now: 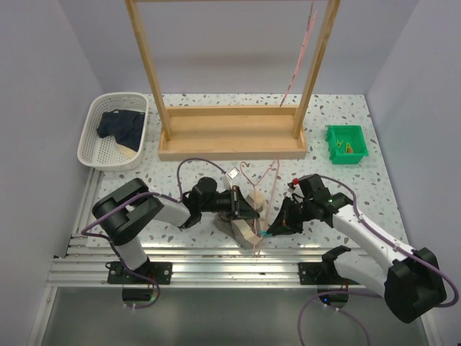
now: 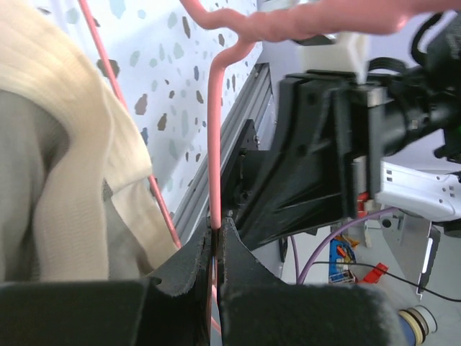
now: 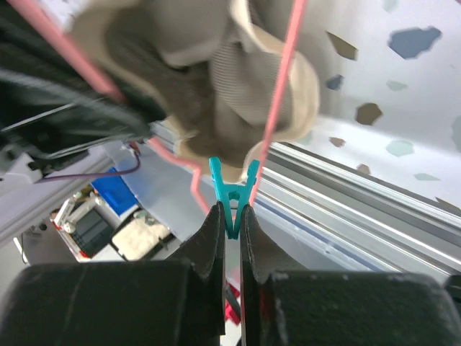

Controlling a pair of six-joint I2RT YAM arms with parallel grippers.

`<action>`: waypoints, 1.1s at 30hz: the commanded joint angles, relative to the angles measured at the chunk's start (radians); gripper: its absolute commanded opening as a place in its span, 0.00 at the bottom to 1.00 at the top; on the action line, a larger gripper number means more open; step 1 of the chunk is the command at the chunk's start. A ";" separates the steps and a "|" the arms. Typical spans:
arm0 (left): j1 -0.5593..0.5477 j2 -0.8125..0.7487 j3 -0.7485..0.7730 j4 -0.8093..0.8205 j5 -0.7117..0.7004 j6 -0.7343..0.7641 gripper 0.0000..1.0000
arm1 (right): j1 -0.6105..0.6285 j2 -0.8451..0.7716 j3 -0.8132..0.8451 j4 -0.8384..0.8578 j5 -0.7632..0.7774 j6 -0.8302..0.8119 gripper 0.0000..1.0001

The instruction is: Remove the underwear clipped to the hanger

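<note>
Grey underwear (image 1: 248, 218) with a beige waistband hangs bunched on a thin pink hanger (image 1: 268, 176) low over the table's front edge. My left gripper (image 1: 241, 209) is shut on the hanger's wire (image 2: 215, 144), with the cloth (image 2: 65, 180) just to its left. A teal clip (image 3: 230, 191) has its jaws spread open, gripping nothing. My right gripper (image 3: 230, 213) is shut on the clip's tail, squeezing it from both sides. From above, that gripper (image 1: 272, 227) sits right of the cloth. Dark navy underwear (image 1: 121, 126) lies in the white basket (image 1: 90, 140).
A tall wooden rack (image 1: 230, 133) stands at the back centre, another pink hanger (image 1: 299, 61) dangling by its right post. A green bin (image 1: 333, 144) with small clips sits at the right. The aluminium rail (image 1: 216, 263) runs along the near edge under both grippers.
</note>
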 commanded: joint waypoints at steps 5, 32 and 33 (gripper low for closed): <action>0.038 -0.041 -0.035 0.011 -0.004 0.054 0.00 | -0.006 -0.084 0.114 -0.060 0.103 0.051 0.00; 0.139 -0.419 0.142 -0.572 0.091 0.368 0.00 | -0.422 0.475 0.641 0.344 1.200 -0.099 0.00; 0.145 -0.422 0.160 -0.582 0.096 0.375 0.00 | -0.438 0.482 0.646 0.375 1.200 -0.098 0.00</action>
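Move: The right hand holds the teal clip, and the green box it is heading for is about 33 cm ahead, 29 cm right and some 7 cm lower. From this hand the grey underwear's middle lies about 4 cm ahead, 8 cm left and 6 cm below; the wooden rack's right end is roughly 33 cm ahead and 12 cm right. For the left hand, holding the pink hanger, the box lies some 27 cm ahead, 33 cm right and 8 cm down. Up first by about 4 cm, away from the underwear and hanger, then in one fast sweep forward and right, the right hand carries the pinched teal clip some 35 cm towards the green box, its fingers swinging from left-and-down to forward-right-and-down. The left hand keeps its grip on the hanger, shifting about 4 cm left, then rising about 6 cm. ##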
